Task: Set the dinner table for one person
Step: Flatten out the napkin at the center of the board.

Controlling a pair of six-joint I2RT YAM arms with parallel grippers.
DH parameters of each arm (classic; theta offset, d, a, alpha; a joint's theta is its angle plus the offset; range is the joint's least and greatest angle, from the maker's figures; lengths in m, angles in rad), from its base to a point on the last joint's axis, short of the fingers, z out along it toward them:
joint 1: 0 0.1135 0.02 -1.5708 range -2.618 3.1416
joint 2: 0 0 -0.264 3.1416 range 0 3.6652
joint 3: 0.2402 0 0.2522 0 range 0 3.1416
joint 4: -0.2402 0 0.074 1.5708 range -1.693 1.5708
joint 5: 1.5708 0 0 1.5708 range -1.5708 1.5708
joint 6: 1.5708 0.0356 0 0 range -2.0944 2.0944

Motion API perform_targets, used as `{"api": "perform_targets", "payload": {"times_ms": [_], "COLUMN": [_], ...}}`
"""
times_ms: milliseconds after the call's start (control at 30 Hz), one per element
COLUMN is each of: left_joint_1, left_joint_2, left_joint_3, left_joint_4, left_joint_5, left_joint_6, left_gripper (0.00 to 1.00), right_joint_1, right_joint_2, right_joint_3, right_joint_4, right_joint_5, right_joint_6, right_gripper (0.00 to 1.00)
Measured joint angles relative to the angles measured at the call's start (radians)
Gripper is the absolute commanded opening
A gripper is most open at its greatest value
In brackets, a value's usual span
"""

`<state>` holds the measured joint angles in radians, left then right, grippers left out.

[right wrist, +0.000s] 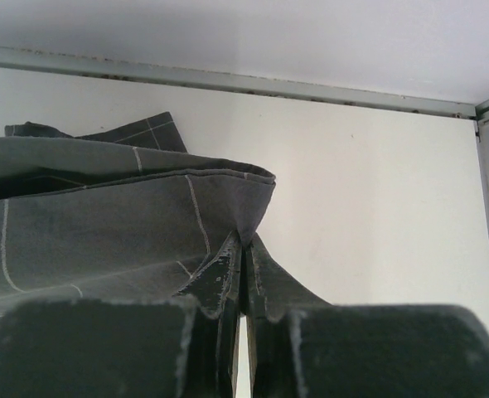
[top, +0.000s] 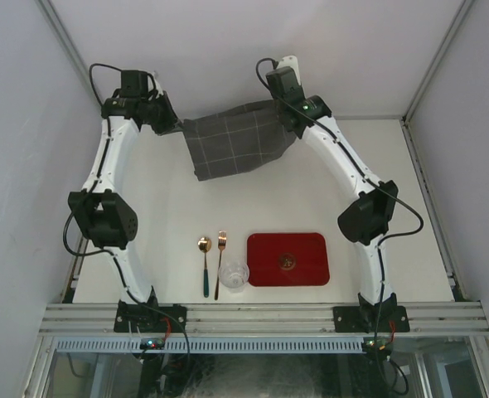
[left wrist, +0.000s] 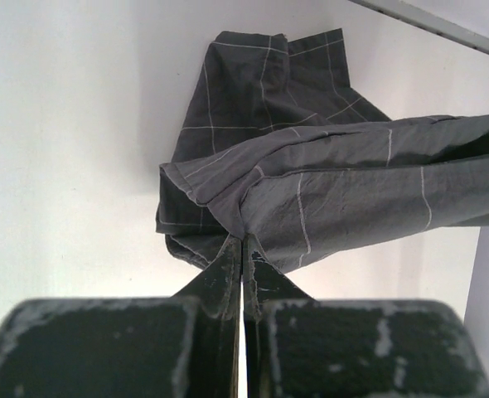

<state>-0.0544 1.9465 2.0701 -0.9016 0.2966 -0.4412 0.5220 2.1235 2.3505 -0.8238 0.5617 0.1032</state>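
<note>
A dark grey checked cloth (top: 238, 139) hangs stretched between my two grippers over the far part of the dinner table (top: 327, 191). My left gripper (top: 176, 124) is shut on its left corner, and the cloth (left wrist: 327, 186) bunches at the fingertips. My right gripper (top: 292, 123) is shut on the right corner, where the cloth (right wrist: 104, 224) folds into the closed jaws. Near the front edge lie a gold spoon with a dark handle (top: 205, 264), a gold fork (top: 220, 261), a clear glass (top: 234, 275) and a red rectangular tray (top: 288, 259).
An aluminium rail (right wrist: 228, 80) runs along the table's far edge, with white walls close behind and at both sides. Both arms reach far over the table from their bases at the near edge.
</note>
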Motion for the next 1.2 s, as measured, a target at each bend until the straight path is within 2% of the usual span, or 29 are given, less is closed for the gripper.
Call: {"api": "perform_targets", "payload": {"times_ms": [267, 633, 833, 1200], "left_joint_1": [-0.036, -0.224, -0.315, -0.479], "left_joint_2": [-0.041, -0.049, -0.034, 0.163], "left_joint_3": [-0.062, -0.223, -0.208, -0.051], "left_joint_4": [0.01, 0.025, 0.019, -0.051], "left_joint_5": [0.04, 0.114, 0.168, 0.259], "left_joint_6": [0.008, 0.056, 0.095, 0.164], "left_gripper": [0.0, 0.0, 0.0, 0.0], "right_joint_1": [-0.033, -0.11, -0.139, -0.175], "right_joint_2": [0.036, 0.09, 0.091, 0.129], "right_joint_3": [-0.006, -0.067, -0.085, -0.108], "right_joint_4": [-0.014, -0.068, -0.077, -0.091], "right_joint_5": [0.002, 0.006, 0.013, 0.034], "right_joint_6": [0.008, 0.053, 0.074, 0.093], "right_gripper": [0.0, 0.0, 0.0, 0.0]}}
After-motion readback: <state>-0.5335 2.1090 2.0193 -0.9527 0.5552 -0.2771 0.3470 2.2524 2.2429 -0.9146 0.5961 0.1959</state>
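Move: Both hands already pinch the napkin by its far edge, high in the air. From the left hand the board's center lies about 14 cm back, 20 cm to the right and 25 cm down; the red tray is some 34 cm back and 27 cm right, and the glass about 38 cm back and 14 cm right, both on the board. From the right hand that center is about 17 cm back, 10 cm left and 28 cm down. Keeping its shut fingers on the napkin's edge, the left hand sweeps about 24 cm to the right, coming back some 13 cm and sinking as it goes, towards the board's center and closer to the right hand, while the wrist swings round about 40 degrees clockwise. The right hand also keeps its pinch, sinking about 12 cm and moving 10 cm to the right, its fingers tipping some 15 degrees further down and turning slightly clockwise. ##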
